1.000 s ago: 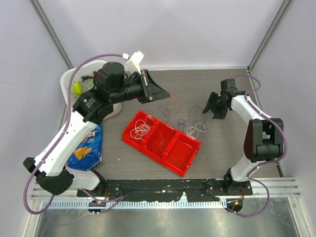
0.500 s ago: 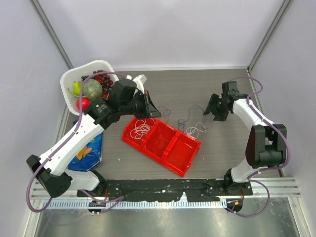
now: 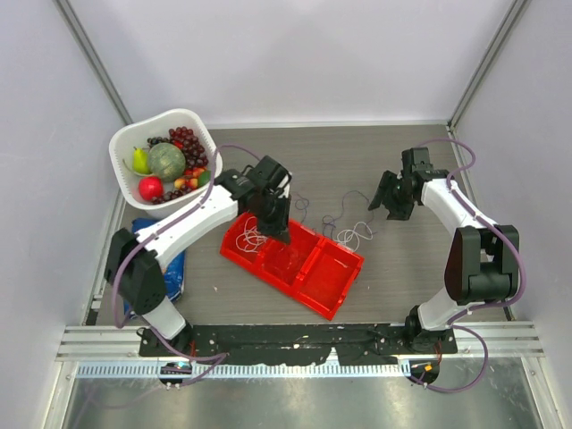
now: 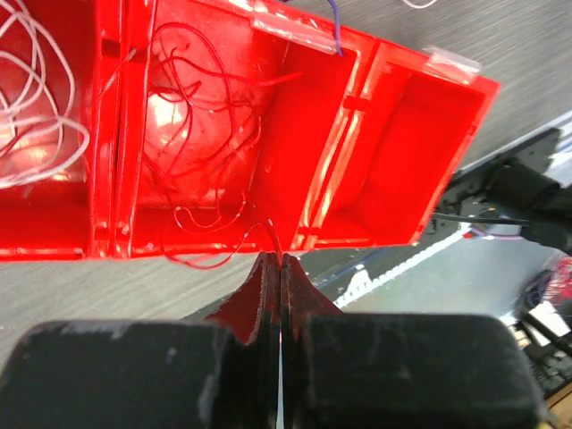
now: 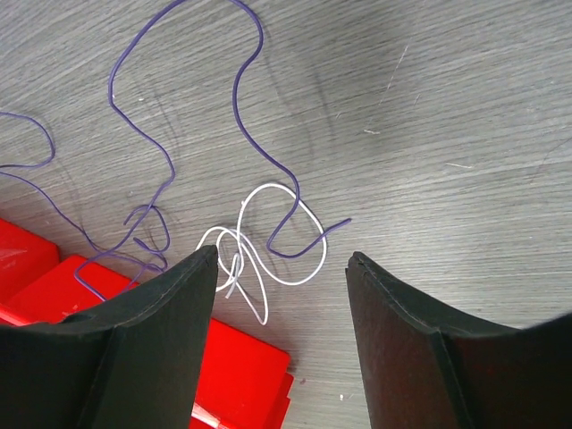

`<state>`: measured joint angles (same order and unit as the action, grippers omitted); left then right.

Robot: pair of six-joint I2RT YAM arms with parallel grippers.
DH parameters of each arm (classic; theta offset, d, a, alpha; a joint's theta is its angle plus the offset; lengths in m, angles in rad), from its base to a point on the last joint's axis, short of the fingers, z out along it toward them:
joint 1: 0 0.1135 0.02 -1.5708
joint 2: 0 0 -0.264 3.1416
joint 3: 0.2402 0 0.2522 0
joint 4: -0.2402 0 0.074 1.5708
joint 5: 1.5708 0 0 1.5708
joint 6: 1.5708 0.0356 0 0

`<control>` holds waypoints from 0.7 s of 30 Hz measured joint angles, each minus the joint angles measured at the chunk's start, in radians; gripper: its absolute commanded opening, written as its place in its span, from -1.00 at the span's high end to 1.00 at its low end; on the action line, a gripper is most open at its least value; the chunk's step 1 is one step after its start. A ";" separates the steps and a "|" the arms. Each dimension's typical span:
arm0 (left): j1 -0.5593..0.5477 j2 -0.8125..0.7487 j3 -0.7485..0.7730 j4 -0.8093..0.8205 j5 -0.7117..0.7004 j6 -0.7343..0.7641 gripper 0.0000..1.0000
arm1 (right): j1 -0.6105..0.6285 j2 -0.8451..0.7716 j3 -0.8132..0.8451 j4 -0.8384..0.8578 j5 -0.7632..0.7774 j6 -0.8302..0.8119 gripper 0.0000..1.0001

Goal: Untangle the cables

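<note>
The red tray (image 3: 340, 284) lies mid-table with three compartments. A white cable (image 3: 253, 234) is bunched in its left compartment (image 4: 36, 134). My left gripper (image 3: 279, 227) hangs over the tray, shut (image 4: 279, 259) on a thin red cable (image 4: 197, 134) whose loops lie in the middle compartment. On the table past the tray sprawls a purple cable (image 3: 326, 214), tangled at one end with a second white cable (image 3: 357, 235). My right gripper (image 3: 391, 200) stands open just above that tangle (image 5: 281, 259), with the white loops (image 5: 277, 241) and purple wire (image 5: 241, 98) showing between its fingers.
A white bowl (image 3: 121, 143) of fruit sits at the back left. A blue snack bag (image 3: 176, 266) lies beside the left arm. The tray's right compartment (image 4: 429, 134) holds nothing. The tray's corner (image 5: 223, 375) shows under the right gripper.
My left arm has swung from near the fruit bowl down over the tray, bringing the red cable into the middle compartment. The right arm has barely moved.
</note>
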<state>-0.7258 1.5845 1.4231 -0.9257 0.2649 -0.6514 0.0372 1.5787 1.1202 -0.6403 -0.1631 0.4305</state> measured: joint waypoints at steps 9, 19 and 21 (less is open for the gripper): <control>-0.045 0.221 0.057 -0.023 -0.029 0.127 1.00 | 0.000 0.000 0.000 -0.026 -0.010 -0.010 -0.29; -0.085 0.291 0.176 -0.055 -0.060 0.227 -0.10 | 0.000 0.016 0.024 -0.042 -0.016 -0.014 -0.28; -0.084 0.288 0.194 -0.059 -0.070 0.240 -0.31 | 0.000 0.032 0.041 -0.042 -0.016 -0.016 -0.28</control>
<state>-0.8101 1.8725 1.6169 -0.9848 0.1947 -0.4114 0.0372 1.6112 1.1614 -0.6819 -0.1791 0.4149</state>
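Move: The red cable hangs from the left hand's shut fingers, most of it already piled in the tray's middle compartment, whose centre is about 3 cm ahead, 3 cm right and some 14 cm below. The white cable coil in the left compartment lies roughly 8 cm ahead and 6 cm left of the hand; the empty right compartment is 4 cm back and 14 cm right; the purple cable is 13 cm ahead, 14 cm right. From the right hand the middle compartment is about 24 cm left, 9 cm back and 7 cm below. The red cable, still pinched at first, is lowered into the tray's middle compartment as the left hand sinks about 7 cm and eases some 3 cm to the right, the wrist turning about 15 degrees clockwise and coming nearer to vertical. Near the bottom the fingers open about halfway and let go of the cable while the hand starts back up by 2 cm, edging slightly forward. ##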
